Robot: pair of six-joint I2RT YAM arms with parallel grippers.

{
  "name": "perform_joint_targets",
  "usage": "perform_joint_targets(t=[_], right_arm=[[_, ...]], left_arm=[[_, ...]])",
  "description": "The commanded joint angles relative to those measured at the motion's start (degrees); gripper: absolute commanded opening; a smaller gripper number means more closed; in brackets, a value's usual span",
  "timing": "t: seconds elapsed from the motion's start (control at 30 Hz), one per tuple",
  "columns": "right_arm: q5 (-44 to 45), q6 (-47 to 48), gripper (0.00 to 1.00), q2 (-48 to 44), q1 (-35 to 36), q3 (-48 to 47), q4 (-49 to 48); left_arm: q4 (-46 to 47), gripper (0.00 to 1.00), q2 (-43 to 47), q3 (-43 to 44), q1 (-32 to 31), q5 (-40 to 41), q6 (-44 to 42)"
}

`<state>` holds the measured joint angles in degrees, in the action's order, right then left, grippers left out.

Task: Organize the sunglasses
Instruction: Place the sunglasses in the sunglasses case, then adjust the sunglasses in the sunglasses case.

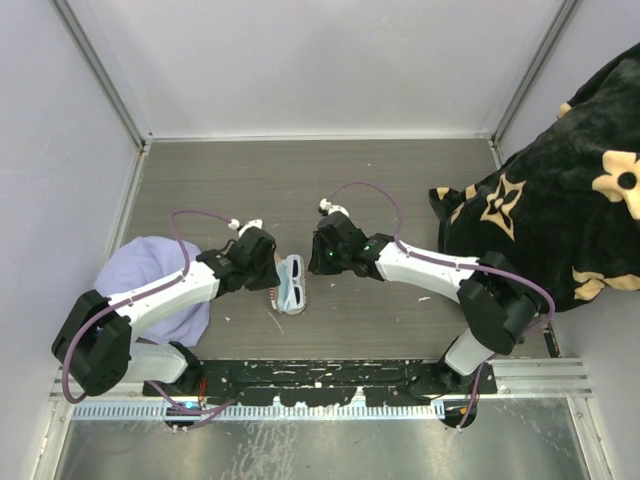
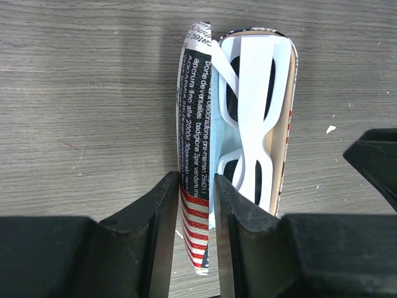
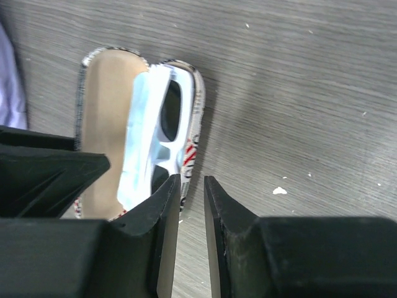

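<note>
The sunglasses (image 1: pixel 294 280), white-framed with dark lenses, lie in an open flag-patterned case (image 1: pixel 284 300) at mid-table between my two grippers. In the left wrist view the sunglasses (image 2: pixel 257 124) rest on a light blue cloth (image 2: pixel 217 146), and the case's raised left flap (image 2: pixel 197 112) stands between my left gripper's (image 2: pixel 195 177) fingers with a slim gap beside it. My left gripper (image 1: pixel 274 272) is narrowly open. My right gripper (image 3: pixel 191 180) is narrowly open at the case's right rim (image 3: pixel 193 133), beside the sunglasses (image 3: pixel 162 124); table shows between its fingers. From above, my right gripper (image 1: pixel 312 268) is beside the case.
A lavender cloth (image 1: pixel 150 290) lies under the left arm at the table's left side. A black blanket with tan flowers (image 1: pixel 560 210) is heaped at the right. Grey walls close in the table at the back and sides.
</note>
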<state>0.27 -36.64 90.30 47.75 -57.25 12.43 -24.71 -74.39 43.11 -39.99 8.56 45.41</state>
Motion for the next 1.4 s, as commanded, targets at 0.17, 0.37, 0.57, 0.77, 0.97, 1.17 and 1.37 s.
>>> perform_joint_targets(t=[0.17,0.37,0.57,0.77,0.97,1.17,1.37], right_arm=[[1.3,-0.01,0.25,6.27,-0.17,-0.87,-0.78],[-1.88,0.12,0.25,8.57,0.13,-1.81,-2.23],[-2.79,0.17,0.24,9.76,0.7,-2.86,-2.49],[-2.86,0.09,0.24,9.54,0.77,-2.59,-2.66],[-3.08,0.06,0.24,9.94,0.77,-2.6,-3.02],[-3.4,0.47,0.24,11.09,0.78,-2.81,-3.11],[-1.69,0.76,0.25,11.56,0.77,-2.6,-2.36]], left_arm=[[1.33,0.35,0.46,2.44,-0.48,-0.4,-1.11],[1.18,0.38,0.89,2.35,-0.58,-0.55,-1.24],[1.15,0.4,1.22,2.67,-0.76,-0.85,-1.33],[1.07,0.43,1.07,3.5,-0.94,-1.25,-1.55],[0.98,0.47,1.19,3.96,-1.15,-1.41,-1.55],[0.41,0.5,1.2,4.59,-1.18,-1.96,-1.38],[-0.31,0.53,1.2,5.62,-1.19,-2.13,-1.68]])
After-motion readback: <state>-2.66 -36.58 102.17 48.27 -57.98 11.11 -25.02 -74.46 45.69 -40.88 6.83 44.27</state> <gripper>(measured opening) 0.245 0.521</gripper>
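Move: The open sunglasses case, with the sunglasses already in it, lies about 5 cm to the right hand's left, 1 cm back and 7 cm below; its standing lid is some 8 cm left and 6 cm below, the blue cloth 7 cm left between the two. From the left hand, the lid is directly beneath, its upper edge between the fingers, its middle 3 cm down; the sunglasses are 4 cm right and 4 cm down. The case's right wall is what the right hand comes down beside: it drops about 7 cm, mostly in one quick early stroke, easing slightly back and tipping its nearly closed fingers steeper, until the tips are low against or just short of the wall. The left hand spreads its fingers around the lid's edge while easing about 1.5 cm right and up. ##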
